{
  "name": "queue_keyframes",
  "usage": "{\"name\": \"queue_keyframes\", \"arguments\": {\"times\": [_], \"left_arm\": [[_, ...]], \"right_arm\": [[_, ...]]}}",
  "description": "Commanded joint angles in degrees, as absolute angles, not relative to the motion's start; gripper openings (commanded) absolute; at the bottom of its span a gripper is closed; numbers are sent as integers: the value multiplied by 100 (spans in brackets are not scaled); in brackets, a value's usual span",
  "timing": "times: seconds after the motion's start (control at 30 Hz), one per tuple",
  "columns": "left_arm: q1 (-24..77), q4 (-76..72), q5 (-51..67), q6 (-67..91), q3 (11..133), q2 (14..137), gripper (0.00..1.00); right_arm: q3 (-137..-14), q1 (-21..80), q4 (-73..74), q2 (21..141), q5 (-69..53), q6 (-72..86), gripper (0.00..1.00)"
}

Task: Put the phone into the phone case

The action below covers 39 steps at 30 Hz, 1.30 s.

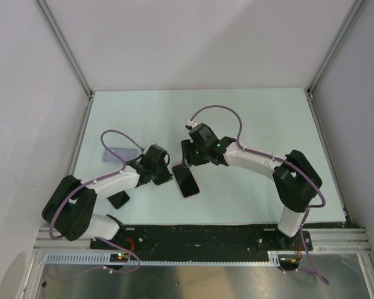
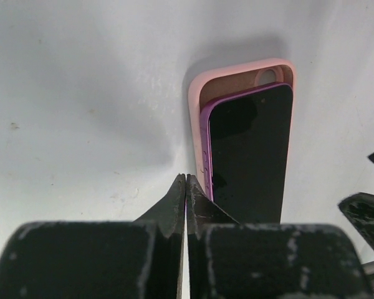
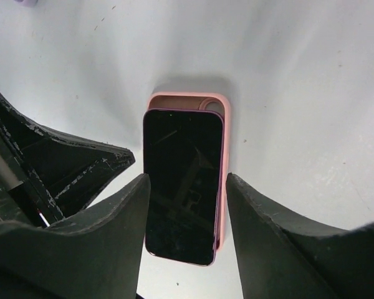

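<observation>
The phone (image 3: pixel 182 187), black-screened with a purple edge, lies face up in the pink phone case (image 3: pixel 188 100) on the table. It sits shifted toward one end, so the case's camera-hole end (image 2: pixel 268 75) shows bare. My right gripper (image 3: pixel 187 180) is open, with one finger on each long side of the phone (image 1: pixel 186 181). My left gripper (image 2: pixel 186 180) is shut with nothing in it, its tips at the case's left edge (image 2: pixel 194 124). In the top view the left gripper (image 1: pixel 169 176) is beside the case and the right gripper (image 1: pixel 188 161) is at its far end.
A pale purple flat object (image 1: pixel 119 154) lies at the left of the table. A small black object (image 1: pixel 118 199) sits by the left arm. White walls and metal rails enclose the table (image 1: pixel 255 124).
</observation>
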<state>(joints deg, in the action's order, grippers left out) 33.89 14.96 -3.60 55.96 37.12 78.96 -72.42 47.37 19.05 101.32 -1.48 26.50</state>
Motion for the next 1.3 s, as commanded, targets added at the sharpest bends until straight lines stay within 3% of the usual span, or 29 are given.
{"name": "queue_keyframes", "arguments": {"times": [0.0, 0.23, 0.57, 1.27], "left_arm": [[3451, 1356, -281, 5677, 3982, 7970, 0], [3476, 1347, -257, 5676, 4080, 8105, 0], [3488, 1336, -246, 5665, 4254, 8382, 0], [3629, 1170, -365, 5839, 4626, 9249, 0]], "right_arm": [[-7242, 4622, 1601, 10350, -438, 2735, 55], [-7251, 4523, 1520, 10721, -505, 2749, 44], [-7274, 4436, 1348, 11068, -603, 2780, 42], [-7391, 4391, 1301, 11531, -645, 2802, 25]]}}
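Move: From the left hand, its fingers shut, the phone, lying loosely on the phone case, is centred about 5 cm to the right, 1 cm ahead and 2 cm lower. From the right hand its middle lies roughly 3 cm back, 2 cm left and 8 cm below. A black slab is some 20 cm left and 7 cm back of the left hand; a bluish pad is about 20 cm left and 9 cm ahead. Straight down goes the right hand, about 7 cm with a slight forward creep, to the case's right long edge near its far end; its half-open fingers narrow to straddle that rim, one over the phone, one outside. The left hand, fingers still shut, eases right, forward and down some 2 cm each way at most, its tips coming against the case's left wall. ##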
